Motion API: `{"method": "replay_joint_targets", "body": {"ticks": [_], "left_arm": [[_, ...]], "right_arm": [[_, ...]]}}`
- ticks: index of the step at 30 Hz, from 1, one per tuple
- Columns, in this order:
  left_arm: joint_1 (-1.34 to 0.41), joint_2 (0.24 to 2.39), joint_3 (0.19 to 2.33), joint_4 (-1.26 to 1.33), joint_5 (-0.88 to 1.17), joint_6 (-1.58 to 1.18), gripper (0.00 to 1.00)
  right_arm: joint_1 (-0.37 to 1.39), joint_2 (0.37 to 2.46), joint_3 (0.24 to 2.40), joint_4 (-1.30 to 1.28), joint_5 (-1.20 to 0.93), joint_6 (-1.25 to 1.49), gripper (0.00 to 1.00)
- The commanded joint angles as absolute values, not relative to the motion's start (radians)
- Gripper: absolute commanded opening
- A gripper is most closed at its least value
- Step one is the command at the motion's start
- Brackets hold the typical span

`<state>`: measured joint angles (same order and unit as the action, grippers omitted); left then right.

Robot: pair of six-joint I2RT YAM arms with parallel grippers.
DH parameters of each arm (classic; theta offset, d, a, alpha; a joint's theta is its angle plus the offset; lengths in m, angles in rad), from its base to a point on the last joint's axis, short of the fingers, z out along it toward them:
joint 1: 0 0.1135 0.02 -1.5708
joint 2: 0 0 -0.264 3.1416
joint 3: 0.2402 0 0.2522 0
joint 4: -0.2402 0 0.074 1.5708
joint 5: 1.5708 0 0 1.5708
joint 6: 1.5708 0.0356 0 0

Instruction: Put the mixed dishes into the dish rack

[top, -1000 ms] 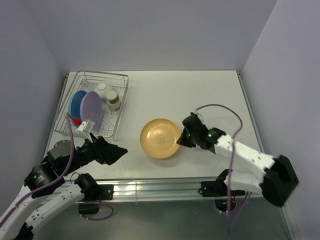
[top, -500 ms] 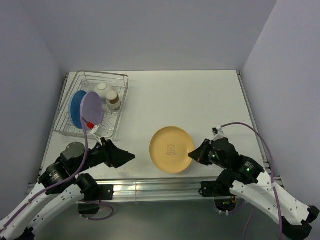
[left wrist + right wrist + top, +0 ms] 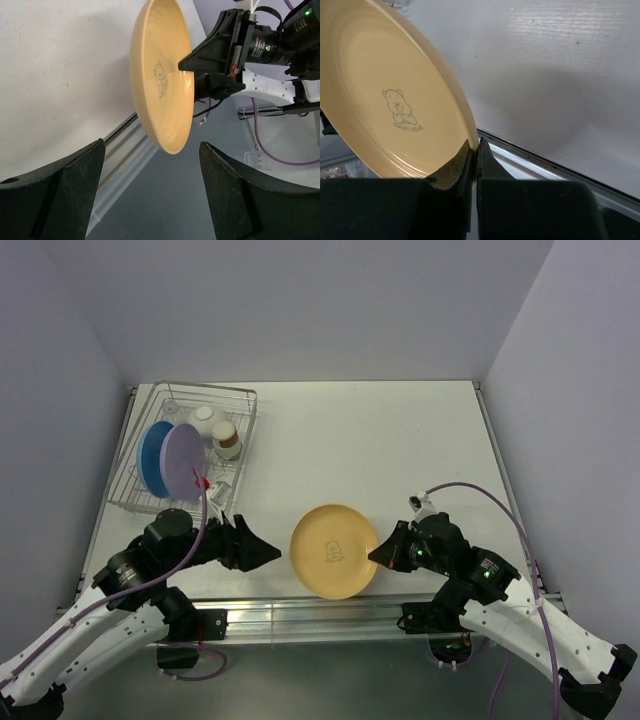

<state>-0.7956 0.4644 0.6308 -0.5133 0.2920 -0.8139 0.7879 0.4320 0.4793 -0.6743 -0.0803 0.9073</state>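
Observation:
My right gripper (image 3: 381, 552) is shut on the right rim of the yellow-orange plate (image 3: 334, 551), holding it lifted over the table's near edge; the pinch shows in the right wrist view (image 3: 476, 150) on the plate (image 3: 385, 100). My left gripper (image 3: 262, 553) is open and empty, just left of the plate, which shows between and beyond its fingers in the left wrist view (image 3: 162, 75). The wire dish rack (image 3: 240, 440) at the back left holds the blue plate (image 3: 152, 453) and purple plate (image 3: 184, 460) upright, the white bowl (image 3: 204, 417) and the cream cup (image 3: 226, 438). The clear glass is visible.
The metal rail (image 3: 300, 615) runs along the table's near edge under the plate. Grey walls close in the table on three sides. A purple cable (image 3: 480, 502) loops above the right arm.
The right gripper has carried the yellow plate a little left and tilted it more upright. The left gripper has moved right, closer to the plate.

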Motion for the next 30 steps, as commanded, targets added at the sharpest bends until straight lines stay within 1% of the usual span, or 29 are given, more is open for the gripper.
{"method": "replay_joint_targets", "body": {"ticks": [1,13,16,17,18,19,20,21,22,23,24,25,26,27,28,29,30], "left_arm": [[-0.798,0.494,0.643,-0.421,0.322,-0.787,0.82],[-0.801,0.633,0.565,-0.172,0.440,-0.851,0.80],[-0.807,0.653,0.554,-0.134,0.459,-0.862,0.78],[-0.808,0.657,0.551,-0.121,0.466,-0.865,0.75],[-0.808,0.658,0.542,-0.095,0.474,-0.871,0.63],[-0.810,0.658,0.538,-0.084,0.489,-0.880,0.48],[-0.811,0.658,0.535,-0.077,0.494,-0.885,0.28],[-0.811,0.658,0.535,-0.077,0.492,-0.888,0.00],[-0.811,0.655,0.537,-0.083,0.492,-0.885,0.00],[-0.811,0.649,0.541,-0.097,0.477,-0.878,0.00],[-0.813,0.641,0.561,-0.124,0.454,-0.867,0.00],[-0.813,0.618,0.574,-0.193,0.422,-0.839,0.00],[-0.811,0.603,0.587,-0.231,0.354,-0.822,0.00],[-0.811,0.572,0.622,-0.273,0.312,-0.789,0.00],[-0.811,0.559,0.639,-0.350,0.269,-0.773,0.00],[-0.811,0.542,0.659,-0.389,0.182,-0.755,0.00],[-0.811,0.520,0.701,-0.428,0.145,-0.724,0.00]], "right_arm": [[0.793,0.437,0.502,-0.574,-0.139,0.891,0.00],[0.793,0.410,0.483,-0.465,-0.262,0.943,0.00],[0.792,0.419,0.486,-0.454,-0.271,0.946,0.00],[0.793,0.420,0.485,-0.453,-0.272,0.948,0.00],[0.793,0.420,0.483,-0.448,-0.272,0.951,0.00],[0.792,0.417,0.482,-0.446,-0.270,0.953,0.00],[0.793,0.417,0.482,-0.446,-0.267,0.953,0.00],[0.793,0.413,0.482,-0.451,-0.262,0.948,0.00],[0.792,0.413,0.485,-0.460,-0.253,0.950,0.09],[0.793,0.405,0.488,-0.472,-0.224,0.950,0.24],[0.793,0.402,0.494,-0.507,-0.206,0.948,0.51],[0.792,0.393,0.497,-0.529,-0.187,0.946,0.63],[0.792,0.390,0.506,-0.546,-0.154,0.946,0.88],[0.793,0.384,0.509,-0.575,-0.141,0.948,0.97],[0.793,0.370,0.512,-0.587,-0.134,0.948,1.00],[0.793,0.364,0.511,-0.595,-0.129,0.948,1.00],[0.793,0.356,0.508,-0.607,-0.121,0.951,1.00]]}}
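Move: The orange plate, held by the right gripper at its right rim, has its middle about 14 cm to the right of the open left gripper, 1 cm ahead and some 7 cm below it. From the left gripper the dish rack lies about 17 cm ahead, 19 cm left and 16 cm lower, and the purple plate in the rack 13 cm ahead, 17 cm left and 12 cm lower. From the right gripper the orange plate's middle lies 8 cm left, 1 cm ahead, about level. With the right gripper still pinching the orange plate, carry it left and up about 3 cm, tilting its left side up some 10 degrees. Meanwhile bring the open left gripper right about 5 cm and shut it on the plate's left rim, then draw it back left and down roughly 3 cm as the right fingers open wide and let go. ##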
